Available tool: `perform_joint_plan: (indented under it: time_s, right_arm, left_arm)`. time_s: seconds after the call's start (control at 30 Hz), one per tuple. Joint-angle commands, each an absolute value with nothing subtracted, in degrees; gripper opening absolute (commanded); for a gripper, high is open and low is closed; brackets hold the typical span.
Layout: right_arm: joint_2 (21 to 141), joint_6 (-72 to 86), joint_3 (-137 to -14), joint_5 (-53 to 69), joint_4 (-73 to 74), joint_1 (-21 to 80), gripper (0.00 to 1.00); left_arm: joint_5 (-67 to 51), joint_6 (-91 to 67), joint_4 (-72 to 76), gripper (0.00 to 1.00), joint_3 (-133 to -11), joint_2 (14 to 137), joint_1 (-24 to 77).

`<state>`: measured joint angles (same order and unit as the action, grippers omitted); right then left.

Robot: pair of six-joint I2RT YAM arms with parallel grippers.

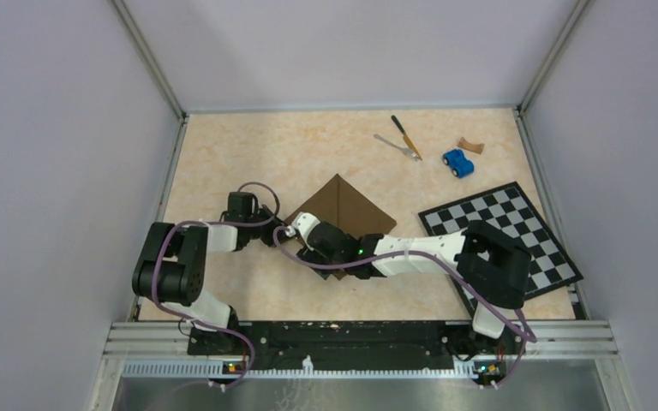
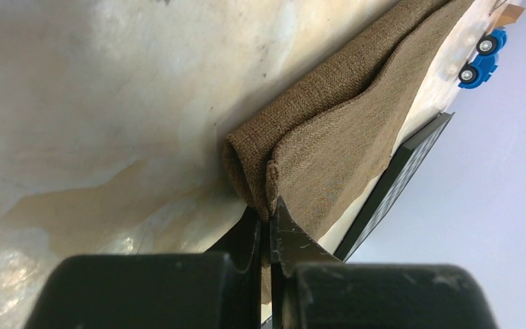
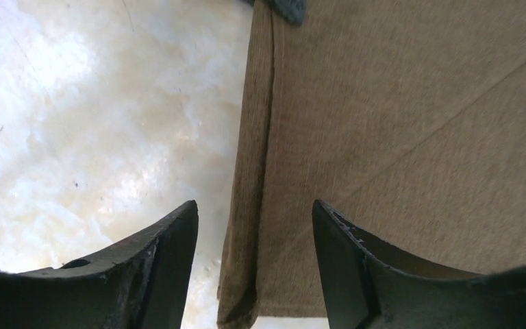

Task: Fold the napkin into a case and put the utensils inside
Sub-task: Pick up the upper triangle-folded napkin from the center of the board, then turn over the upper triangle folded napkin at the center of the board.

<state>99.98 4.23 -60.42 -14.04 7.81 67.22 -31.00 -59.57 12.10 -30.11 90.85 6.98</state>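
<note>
The dark brown napkin [image 1: 343, 208] lies spread out in a diamond shape at the table's middle. In the left wrist view, my left gripper [image 2: 270, 210] is shut on the napkin's [image 2: 335, 137] doubled-over left corner. In the overhead view that gripper [image 1: 278, 235] sits at the cloth's left tip. My right gripper [image 1: 307, 250] hangs over the cloth's near-left edge. It [image 3: 255, 226] is open, its fingers astride the napkin's [image 3: 397, 137] folded edge with nothing pinched. The knife [image 1: 406, 137], with a black handle, and the silver fork [image 1: 397, 146] lie together at the far side.
A blue toy car [image 1: 457, 162] and a small brown piece [image 1: 470, 146] rest at the far right. The black-and-white checkered board [image 1: 514, 224] lies on the right, under my right arm. Metal frame posts and grey walls bound the table.
</note>
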Motion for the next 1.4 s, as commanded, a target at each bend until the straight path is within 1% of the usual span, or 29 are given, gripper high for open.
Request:
perform_joint_plan:
  time_s: [0.0, 0.13, 0.27, 0.4, 0.5, 0.67, 0.83, 0.9, 0.93, 1.0, 1.1, 1.17, 1.27, 1.3, 1.37]
  right_arm:
    - [102.3, 0.9, -63.2, -21.8, -0.7, 70.3, 0.62]
    - [106.2, -0.6, -65.1, -28.0, -2.3, 72.2, 0.62]
    - [108.0, -1.6, -65.6, -30.4, -3.9, 73.4, 0.62]
    - [110.8, -0.9, -66.6, -37.0, -3.4, 74.2, 0.6]
    - [111.4, -1.5, -66.1, -39.3, -3.0, 75.0, 0.58]
    - [110.0, -0.7, -64.3, -44.2, -0.2, 76.7, 0.43]
    - [109.3, 1.4, -62.9, -46.4, 1.5, 77.1, 0.23]
    - [109.1, 2.2, -63.1, -46.9, 2.5, 77.2, 0.12]
    - [108.8, 2.6, -63.6, -46.3, 3.3, 77.3, 0.0]
    - [106.9, 4.2, -65.1, -42.5, 5.3, 77.3, 0.0]
    - [103.4, 6.9, -67.3, -29.6, 5.3, 77.1, 0.0]
    - [102.4, 11.7, -69.8, -14.8, 4.7, 75.7, 0.0]
    - [101.4, 17.3, -71.8, 5.6, -3.6, 74.3, 0.0]
    - [101.6, 19.7, -72.7, 11.6, -6.7, 74.0, 0.0]
    - [102.5, 28.0, -72.7, 24.1, -16.9, 72.5, 0.0]
  left_arm:
    - [-31.2, -59.0, 5.8, 0.0, -32.7, 87.6, 6.7]
    - [-30.8, -58.5, 1.4, 0.0, -35.0, 86.8, 6.7]
    - [-32.1, -59.5, 0.3, 0.0, -35.9, 86.5, 6.7]
    - [-32.2, -59.3, 0.3, 0.0, -36.5, 86.4, 6.7]
    - [-32.1, -59.4, -1.2, 0.0, -36.6, 86.4, 6.6]
    - [-31.7, -59.2, -2.1, 0.0, -37.4, 86.7, 6.5]
    - [-31.8, -59.5, -2.8, 0.0, -37.8, 87.0, 6.4]
    - [-31.5, -59.4, -4.6, 0.0, -38.5, 86.5, 5.8]
    - [-31.0, -59.1, -6.0, 0.0, -38.9, 85.9, 5.5]
    - [-28.5, -58.5, -10.6, 0.0, -41.0, 83.7, 4.8]
    - [-21.0, -58.9, -22.5, 0.0, -45.9, 78.5, 3.3]
    - [-14.7, -60.4, -32.6, 0.0, -50.7, 73.4, 2.3]
    - [-2.7, -63.1, -46.9, 0.0, -59.9, 66.2, 1.3]
    - [1.3, -62.7, -50.0, 0.0, -62.7, 63.8, 1.2]
    - [6.9, -61.6, -50.6, 0.0, -67.3, 59.0, 1.2]
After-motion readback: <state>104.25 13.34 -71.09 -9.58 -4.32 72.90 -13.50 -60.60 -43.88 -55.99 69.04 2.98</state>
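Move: The open right hand hovers over the folded napkin's near-left edge, which passes about 2 cm below it; the napkin's near corner lies about 4 cm back and 5 cm to its right, and the fork about 28 cm ahead and 18 cm right. The left hand already grips the napkin's left corner; from it, the edge stretch for the right hand lies about 8 cm back and 9 cm right, near its own height. Right hand dips, pinches the napkin's near-left edge, then both hands lift it about 10 cm up and left. ##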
